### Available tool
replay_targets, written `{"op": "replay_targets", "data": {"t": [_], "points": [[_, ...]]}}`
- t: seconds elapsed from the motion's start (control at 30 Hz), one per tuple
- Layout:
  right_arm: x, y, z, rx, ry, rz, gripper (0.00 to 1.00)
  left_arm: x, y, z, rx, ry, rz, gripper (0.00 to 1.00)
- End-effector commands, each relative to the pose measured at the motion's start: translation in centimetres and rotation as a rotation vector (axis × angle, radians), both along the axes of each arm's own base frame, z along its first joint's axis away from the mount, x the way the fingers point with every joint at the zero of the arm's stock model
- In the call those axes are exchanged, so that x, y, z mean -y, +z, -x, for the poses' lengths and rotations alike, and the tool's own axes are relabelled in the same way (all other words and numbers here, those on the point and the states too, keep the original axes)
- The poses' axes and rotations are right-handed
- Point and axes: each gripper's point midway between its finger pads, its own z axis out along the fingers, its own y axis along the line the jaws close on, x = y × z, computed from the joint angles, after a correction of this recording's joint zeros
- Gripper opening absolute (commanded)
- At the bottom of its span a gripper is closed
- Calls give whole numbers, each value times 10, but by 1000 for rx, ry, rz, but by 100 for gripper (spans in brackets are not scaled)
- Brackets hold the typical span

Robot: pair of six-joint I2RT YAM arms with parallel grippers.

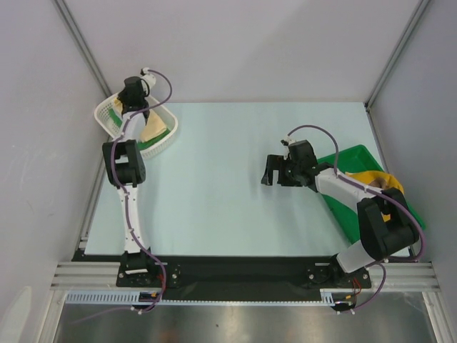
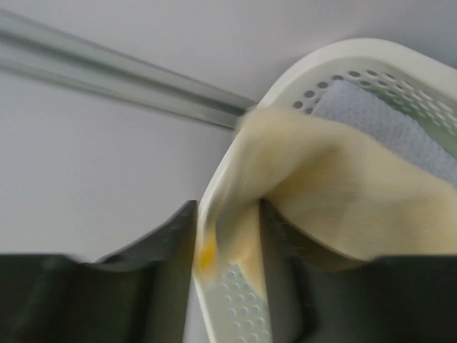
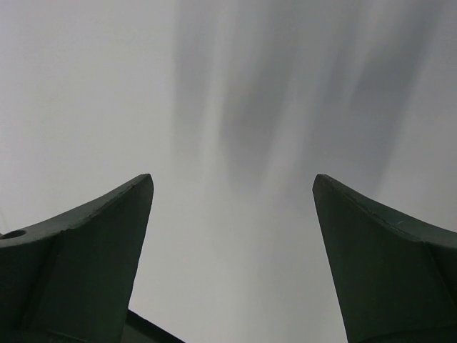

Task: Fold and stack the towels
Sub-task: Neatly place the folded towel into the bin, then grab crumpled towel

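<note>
At the far left, a white mesh basket (image 1: 107,123) holds towels: a pale cream one (image 1: 153,130) and a green one (image 1: 171,131). My left gripper (image 1: 136,91) reaches out over it. In the left wrist view the cream towel (image 2: 335,193) drapes over the basket rim (image 2: 335,61), with a pale blue-grey towel (image 2: 371,121) behind it. A blurred fold of the cream towel and the rim fill the narrow gap of the left gripper (image 2: 227,211); a pinch cannot be made out. My right gripper (image 1: 269,174) hangs open over the bare table, nothing between its fingers (image 3: 232,187).
A rigid green tray (image 1: 353,153) sits at the right edge under the right arm, with a yellow-tan cloth (image 1: 375,179) lying in it. Grey walls and metal frame posts close in the left, right and far sides. The pale table top (image 1: 221,164) lies between basket and tray.
</note>
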Motion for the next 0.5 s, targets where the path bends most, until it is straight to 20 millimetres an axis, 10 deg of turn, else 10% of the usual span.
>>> {"op": "replay_targets", "data": {"t": [0.0,0.2,0.47], "points": [[-7,18,-21,66,7,-21,100,-20,45,1,148,64,-77,53],[-7,31,-16,78,-3,-29,100,-9,69,27,171,164,-12,76],[15,93,-24,201,-150,-9,100,111,87,73,140,125,504,80]]}}
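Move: The cream towel's end is still between the left fingers at the bin's far-left rim; the towel's middle lies about 9 cm right of this hand, 8 cm back and 7 cm below. The white bin's middle is some 6 cm right, 8 cm back and 9 cm down; the white towel lies just under the cream one, around 9 cm right and 7 cm back. From the right hand, the cream towel is about 26 cm ahead and 42 cm left. Open the left fingers wide to let go of the cream towel's end, edging a centimetre or so left and dipping about 2 cm. Then draw the hand back and right over the bin, ending some 6 cm away and rising again, while rolling its left side down roughly 15 degrees and turning slightly counter-clockwise. Late on, raise the open right hand about 4 cm. ##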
